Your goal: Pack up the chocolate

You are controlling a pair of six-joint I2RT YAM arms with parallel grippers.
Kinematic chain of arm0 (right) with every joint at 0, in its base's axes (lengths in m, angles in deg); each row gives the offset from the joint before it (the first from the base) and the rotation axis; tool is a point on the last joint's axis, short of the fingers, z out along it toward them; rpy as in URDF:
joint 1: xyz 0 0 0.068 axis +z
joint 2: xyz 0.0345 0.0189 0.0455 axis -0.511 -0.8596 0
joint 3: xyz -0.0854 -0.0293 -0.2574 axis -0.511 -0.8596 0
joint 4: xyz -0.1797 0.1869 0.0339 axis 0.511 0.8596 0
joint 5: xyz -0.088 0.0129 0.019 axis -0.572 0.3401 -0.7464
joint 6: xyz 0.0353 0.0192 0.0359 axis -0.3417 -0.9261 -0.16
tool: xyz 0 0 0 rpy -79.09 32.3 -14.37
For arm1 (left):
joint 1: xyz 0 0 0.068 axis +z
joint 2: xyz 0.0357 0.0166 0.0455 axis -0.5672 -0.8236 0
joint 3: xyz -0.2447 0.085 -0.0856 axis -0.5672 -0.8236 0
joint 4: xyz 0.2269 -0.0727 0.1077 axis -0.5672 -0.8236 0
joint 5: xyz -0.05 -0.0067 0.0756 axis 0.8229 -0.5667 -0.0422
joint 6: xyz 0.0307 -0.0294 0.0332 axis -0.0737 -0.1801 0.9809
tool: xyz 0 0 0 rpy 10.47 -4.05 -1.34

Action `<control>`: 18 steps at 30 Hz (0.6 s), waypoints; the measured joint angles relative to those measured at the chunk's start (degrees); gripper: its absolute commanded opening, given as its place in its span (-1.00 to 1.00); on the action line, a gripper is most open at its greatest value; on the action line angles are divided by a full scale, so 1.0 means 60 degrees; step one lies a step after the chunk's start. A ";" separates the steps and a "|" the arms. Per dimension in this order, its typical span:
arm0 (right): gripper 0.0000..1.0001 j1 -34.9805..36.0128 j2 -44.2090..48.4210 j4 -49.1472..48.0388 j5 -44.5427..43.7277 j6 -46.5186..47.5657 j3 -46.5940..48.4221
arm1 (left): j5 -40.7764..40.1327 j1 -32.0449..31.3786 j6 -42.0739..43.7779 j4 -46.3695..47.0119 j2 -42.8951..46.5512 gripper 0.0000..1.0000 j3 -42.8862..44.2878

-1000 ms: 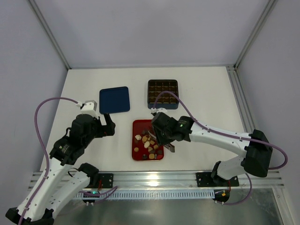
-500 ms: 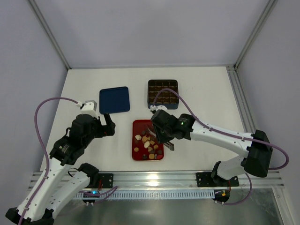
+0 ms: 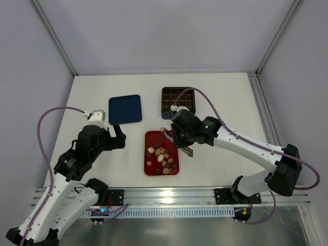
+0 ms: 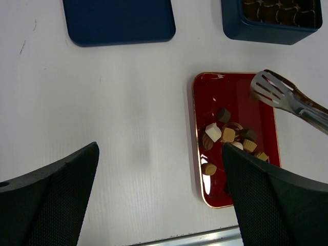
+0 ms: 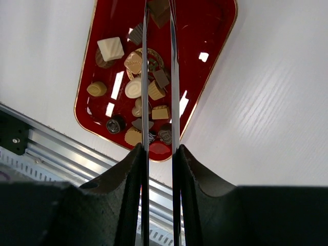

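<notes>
Several chocolate pieces (image 3: pixel 162 155) (image 4: pixel 228 136) (image 5: pixel 138 87), brown, tan and cream-white, lie in a flat red tray (image 3: pixel 147 137) (image 4: pixel 197 102) (image 5: pixel 215 31). My right gripper (image 3: pixel 179 142) (image 5: pixel 159 148) is shut on metal tongs (image 3: pixel 165 132) (image 4: pixel 271 89) (image 5: pixel 145 61). The tong tips hang over the tray's far end. A dark brown piece (image 5: pixel 160 11) shows pinched between them. The dark blue grid box (image 3: pixel 178 100) (image 4: pixel 271 20) stands just beyond the tray. My left gripper (image 3: pixel 119 138) (image 4: pixel 160 148) hangs open and empty over bare table left of the tray.
The box's flat blue lid (image 3: pixel 125 108) (image 4: pixel 118 20) lies at the back left. An aluminium rail (image 3: pixel 169 195) (image 5: pixel 31 148) runs along the table's near edge. Frame posts rise at the far corners.
My right arm has moved back from the middle of the tray toward the box, carrying the tongs. The tongs have closed a little. The left arm has stayed still.
</notes>
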State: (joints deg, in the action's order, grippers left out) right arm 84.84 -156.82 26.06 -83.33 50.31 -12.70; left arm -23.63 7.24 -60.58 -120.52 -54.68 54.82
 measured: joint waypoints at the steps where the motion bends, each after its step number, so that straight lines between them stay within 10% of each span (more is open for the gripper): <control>1: -0.42 -0.0120 0.0033 0.0033 0.0066 0.0018 0.0106 | 0.0000 0.0000 0.0000 0.0000 0.0000 0.99 0.0000; 18: -0.42 -0.3340 -0.2171 -0.0189 0.1122 0.0685 0.3938 | 0.0000 0.0000 0.0000 0.0000 0.0022 0.99 0.0000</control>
State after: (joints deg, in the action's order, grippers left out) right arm 64.79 -169.85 24.92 -76.60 54.42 10.93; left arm -23.63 7.24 -60.58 -120.52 -54.55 54.82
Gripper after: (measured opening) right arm 0.333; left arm 0.996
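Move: Some 28 cm straight ahead of the right hand and about 12 cm below it stands the compartment box, where the brown chocolate in the held tongs is being taken. The red tray's middle lies about 9 cm to the hand's left, hardly ahead; the blue tray is some 27 cm ahead and 29 cm left, both roughly 14 cm below. From the idle left hand the box is about 28 cm ahead, 25 cm right and 19 cm below. Carrying the brown chocolate in the tips of the tongs, the right hand swings about 15 cm forward from the red tray to the compartment box, rising some 8 cm on the way and just starting to sink at the end. The wrist turns clockwise and rolls its left side up, each about 10 degrees, while the fingers keep their squeeze on the tongs. ##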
